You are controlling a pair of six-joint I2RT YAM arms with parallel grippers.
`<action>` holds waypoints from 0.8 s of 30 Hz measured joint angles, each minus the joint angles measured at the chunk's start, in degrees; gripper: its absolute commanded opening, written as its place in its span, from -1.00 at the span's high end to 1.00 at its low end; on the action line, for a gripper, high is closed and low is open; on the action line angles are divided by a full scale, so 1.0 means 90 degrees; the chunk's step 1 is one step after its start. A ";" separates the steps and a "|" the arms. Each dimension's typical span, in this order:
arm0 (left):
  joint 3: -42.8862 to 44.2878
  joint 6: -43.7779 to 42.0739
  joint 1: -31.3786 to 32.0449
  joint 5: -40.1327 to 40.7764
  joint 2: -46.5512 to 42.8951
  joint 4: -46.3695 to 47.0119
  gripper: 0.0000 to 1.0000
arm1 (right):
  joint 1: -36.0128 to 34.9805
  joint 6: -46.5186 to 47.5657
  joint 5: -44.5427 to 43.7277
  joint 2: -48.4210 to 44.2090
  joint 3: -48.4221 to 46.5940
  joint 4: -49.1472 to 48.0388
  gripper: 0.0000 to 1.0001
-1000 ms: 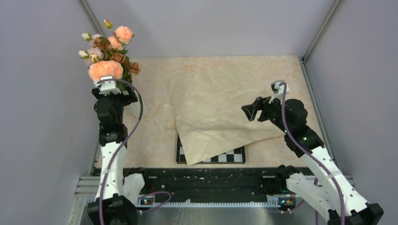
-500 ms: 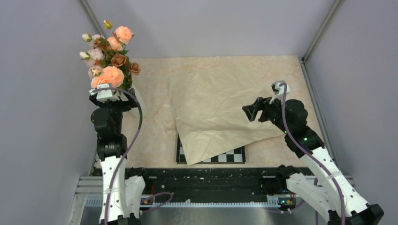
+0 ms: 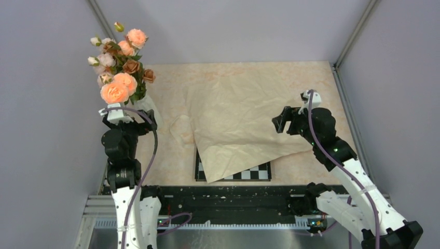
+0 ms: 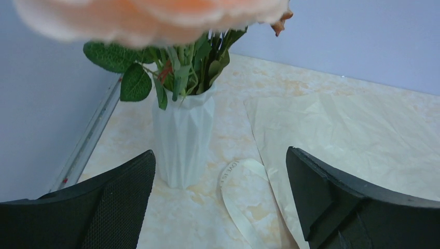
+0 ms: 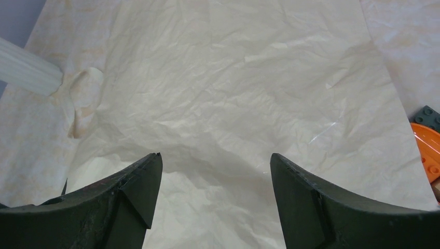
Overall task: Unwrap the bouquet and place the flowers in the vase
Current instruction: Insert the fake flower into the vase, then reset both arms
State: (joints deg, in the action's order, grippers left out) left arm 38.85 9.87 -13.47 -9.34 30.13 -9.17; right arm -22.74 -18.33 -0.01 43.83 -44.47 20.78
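The flowers (image 3: pixel 120 62), peach and pink roses with green leaves, stand in the white ribbed vase (image 4: pixel 184 137) at the table's far left. The vase (image 3: pixel 147 102) is partly hidden behind my left wrist in the top view. My left gripper (image 4: pixel 219 153) is open and empty, just in front of the vase and apart from it. The bouquet's beige wrapping paper (image 3: pixel 238 116) lies unfolded flat in the middle. A cream ribbon (image 4: pixel 243 194) lies beside the vase. My right gripper (image 5: pixel 215 155) hovers open over the paper (image 5: pixel 233 88), holding nothing.
A checkerboard (image 3: pixel 251 173) pokes out from under the paper's near edge. Grey walls close in the left, right and back sides. An orange and dark object (image 5: pixel 428 153) shows at the right wrist view's edge.
My left arm has drawn back toward the near edge, away from the flowers, uncovering the lowest bloom. The right gripper has shifted slightly right and opened a little wider.
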 measured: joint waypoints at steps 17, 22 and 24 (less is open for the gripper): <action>0.0265 0.0602 0.0015 0.0520 -0.1018 -0.2135 -0.97 | 0.0656 -0.0185 -0.1122 0.0002 -0.0712 0.1059 -0.62; 0.0347 0.0510 0.0066 0.0442 -0.1260 -0.2210 -0.97 | 0.0668 -0.0017 -0.1501 -0.0622 -0.0823 0.0974 -0.64; 0.0347 0.0459 0.0085 0.0418 -0.1370 -0.2237 -0.97 | 0.0668 0.0080 -0.1649 -0.0959 -0.0809 0.0874 -0.64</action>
State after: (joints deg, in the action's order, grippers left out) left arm 41.98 14.00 -12.71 -5.58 17.80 -29.30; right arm -16.73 -17.61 -14.85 35.20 -51.75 28.64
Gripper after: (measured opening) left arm 0.986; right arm 0.817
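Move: The vase, already holding the flowers, stands about 12 cm ahead of the left hand and 5 cm to its left, its middle some 17 cm below. The nearest peach bloom is about 5 cm ahead, 6 cm left and 12 cm above; the loose ribbon lies 9 cm ahead, 8 cm right, on the table. From the right hand the vase is about 12 cm ahead, 54 cm left and 11 cm lower. Backwards, away from the vase and its blooms, the empty left hand draws off about 6 cm, sinking a little before easing partly up again, fingers still wide open. The right hand, also empty and open, swings some 8 cm to its own right over the paper, turning clockwise about 20 degrees, and after a slight dip climbs well clear; its fingers tip down a little, then lift. ##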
